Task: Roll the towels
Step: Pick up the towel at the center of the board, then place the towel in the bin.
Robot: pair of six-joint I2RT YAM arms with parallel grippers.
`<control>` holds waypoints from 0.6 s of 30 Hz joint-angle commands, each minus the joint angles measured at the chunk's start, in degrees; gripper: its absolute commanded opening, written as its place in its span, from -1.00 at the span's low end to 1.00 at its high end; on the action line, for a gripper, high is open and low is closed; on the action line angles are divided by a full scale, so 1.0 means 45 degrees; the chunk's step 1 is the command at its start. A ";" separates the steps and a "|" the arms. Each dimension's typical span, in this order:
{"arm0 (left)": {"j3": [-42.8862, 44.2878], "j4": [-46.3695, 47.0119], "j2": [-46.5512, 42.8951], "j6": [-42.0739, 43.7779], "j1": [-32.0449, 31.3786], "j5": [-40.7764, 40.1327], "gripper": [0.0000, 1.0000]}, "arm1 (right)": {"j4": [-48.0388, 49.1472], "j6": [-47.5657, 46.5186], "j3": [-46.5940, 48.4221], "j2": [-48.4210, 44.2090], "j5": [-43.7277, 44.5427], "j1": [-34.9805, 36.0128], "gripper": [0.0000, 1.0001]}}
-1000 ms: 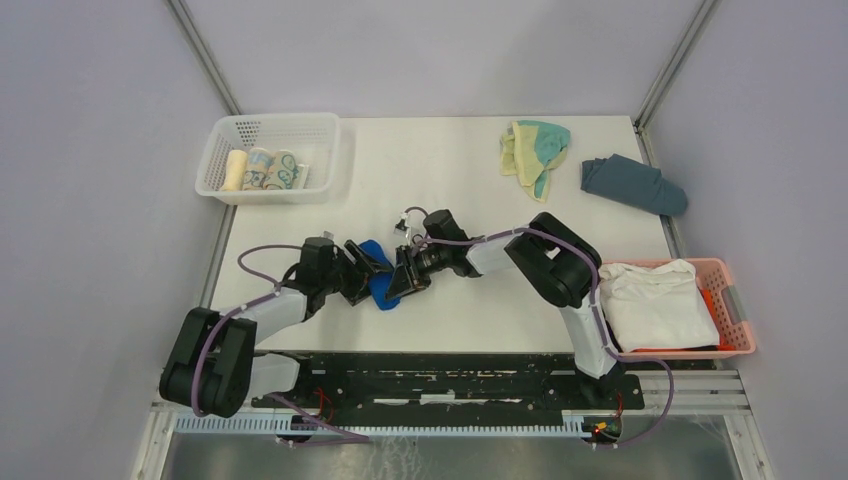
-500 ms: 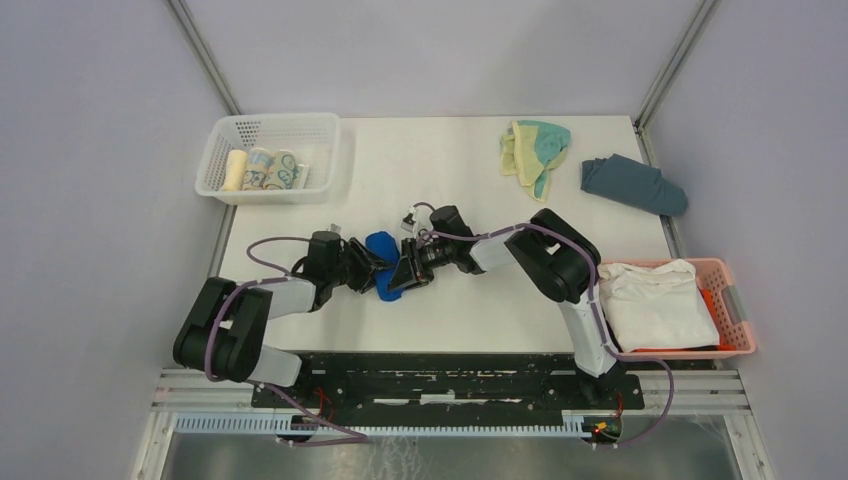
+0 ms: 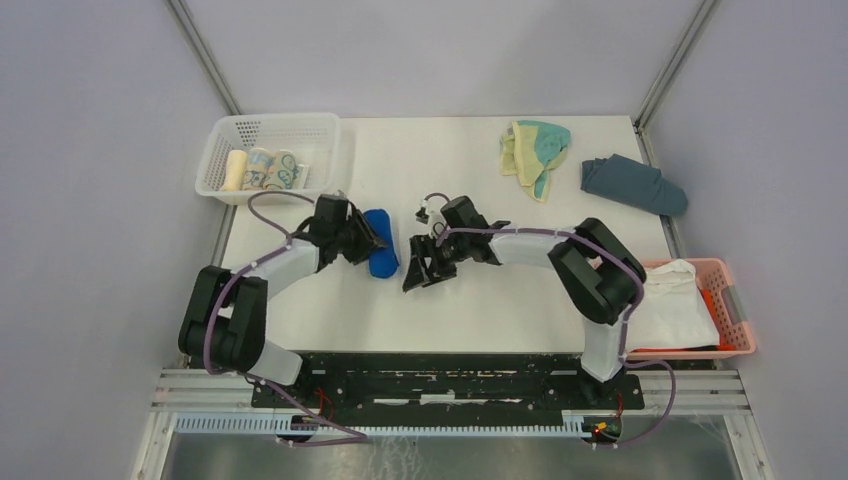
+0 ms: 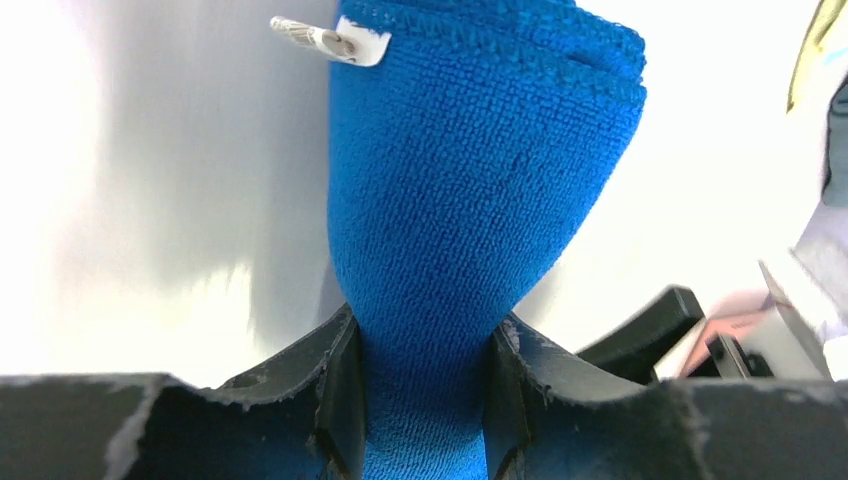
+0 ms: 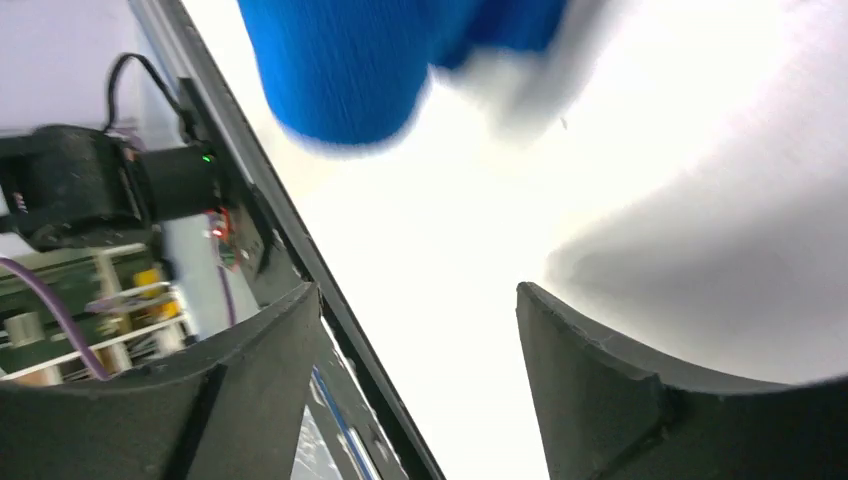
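The royal blue towel [image 3: 380, 256] is a tight roll at the table's left middle. My left gripper [image 3: 362, 240] is shut on it. In the left wrist view both fingers pinch the roll's near end [image 4: 425, 400], and the rest [image 4: 480, 180] fans out beyond them with a white tag [image 4: 362, 42] at its far corner. Just right of the roll, my right gripper [image 3: 418, 272] stands open and apart from it. Nothing lies between its jaws [image 5: 418, 300], and the blue roll [image 5: 340, 60] shows blurred ahead. The yellow and teal towel [image 3: 535, 150] lies crumpled at the back.
A white basket [image 3: 225, 185] at the back left holds rolled cloths. A slate grey-blue cloth [image 3: 635, 183] lies at the back right. The pink basket [image 3: 738, 335] at the right edge holds a white cloth [image 3: 655, 300].
My left gripper closed on the blue roll and carried it back. My right gripper let go of it, opened and drew off to the right.
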 commanded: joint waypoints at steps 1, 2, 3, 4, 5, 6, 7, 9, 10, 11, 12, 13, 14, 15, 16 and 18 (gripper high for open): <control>0.2597 -0.1986 0.0029 0.2948 0.0605 -0.0947 -0.61 | -0.3561 -0.3103 -0.0207 -0.2371 0.2433 -0.0292 0.63; 0.3144 -0.2267 0.0089 0.3272 0.0818 -0.0818 -0.62 | -0.3973 -0.3448 -0.0274 -0.2756 0.2827 -0.0320 0.67; 0.3737 -0.2556 0.0199 0.3552 0.1133 -0.0616 -0.62 | -0.4386 -0.3779 -0.0358 -0.3166 0.3253 -0.0355 0.73; 0.4339 -0.2803 0.0325 0.3828 0.1372 -0.0381 -0.62 | -0.4748 -0.4082 -0.0430 -0.3510 0.3665 -0.0391 0.79; 0.4914 -0.3063 0.0463 0.4083 0.1603 -0.0166 -0.62 | -0.5064 -0.4354 -0.0480 -0.3790 0.4026 -0.0430 0.84; 0.5533 -0.3298 0.0582 0.4319 0.1839 0.0014 -0.62 | -0.5348 -0.4605 -0.0543 -0.4059 0.4360 -0.0457 0.91; 0.6089 -0.3518 0.0756 0.4537 0.2127 0.0184 -0.62 | -0.5552 -0.4773 -0.0619 -0.4300 0.4609 -0.0492 0.98; 0.7244 -0.3933 0.1175 0.4887 0.2726 0.0807 -0.62 | -0.5808 -0.5005 -0.0795 -0.4718 0.5003 -0.0551 1.00; 0.7844 -0.4061 0.1440 0.4981 0.3085 0.1262 -0.62 | -0.5868 -0.5072 -0.0877 -0.4866 0.5099 -0.0562 1.00; 0.8627 -0.4172 0.1732 0.5025 0.3399 0.1680 -0.62 | -0.5905 -0.5122 -0.0954 -0.4987 0.5163 -0.0581 1.00; 0.9276 -0.4299 0.2077 0.5116 0.3743 0.2103 -0.62 | -0.5941 -0.5148 -0.1017 -0.5081 0.5244 -0.0595 1.00; 0.9924 -0.4556 0.2481 0.5205 0.4057 0.2476 -0.62 | -0.5980 -0.5168 -0.1071 -0.5165 0.5322 -0.0600 1.00; 1.0598 -0.4801 0.2863 0.5285 0.4345 0.2747 -0.62 | -0.6036 -0.5212 -0.1076 -0.5220 0.5357 -0.0605 1.00; 1.1192 -0.5009 0.3317 0.5390 0.4626 0.3059 -0.62 | -0.6107 -0.5254 -0.1086 -0.5237 0.5388 -0.0611 1.00; 1.1758 -0.5204 0.3759 0.5474 0.4866 0.3345 -0.62 | -0.6176 -0.5301 -0.1099 -0.5301 0.5455 -0.0621 1.00; 1.2674 -0.5410 0.4583 0.5590 0.5314 0.3756 -0.62 | -0.6234 -0.5394 -0.1166 -0.5414 0.5568 -0.0621 1.00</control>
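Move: The blue rolled towel is already in the left hand's fingers. The white basket it is being taken to has its middle about 18 cm ahead and 20 cm to the left of that hand, a couple of centimetres lower. The small rolled towels inside lie roughly 15 cm ahead and 22 cm left. For the right hand, empty beside the blue roll, the basket is some 22 cm ahead and 29 cm left. Forward and up in one quick sweep, about 17 cm each, and some 11 cm to the left, the left arm carries the blue roll towards the basket's right side, keeping its pinch while the wrist tips the fingers up about 20 degrees. The right hand backs off about 11 cm to the right, away from the roll, opening fully and turning its fingers more steeply down. ##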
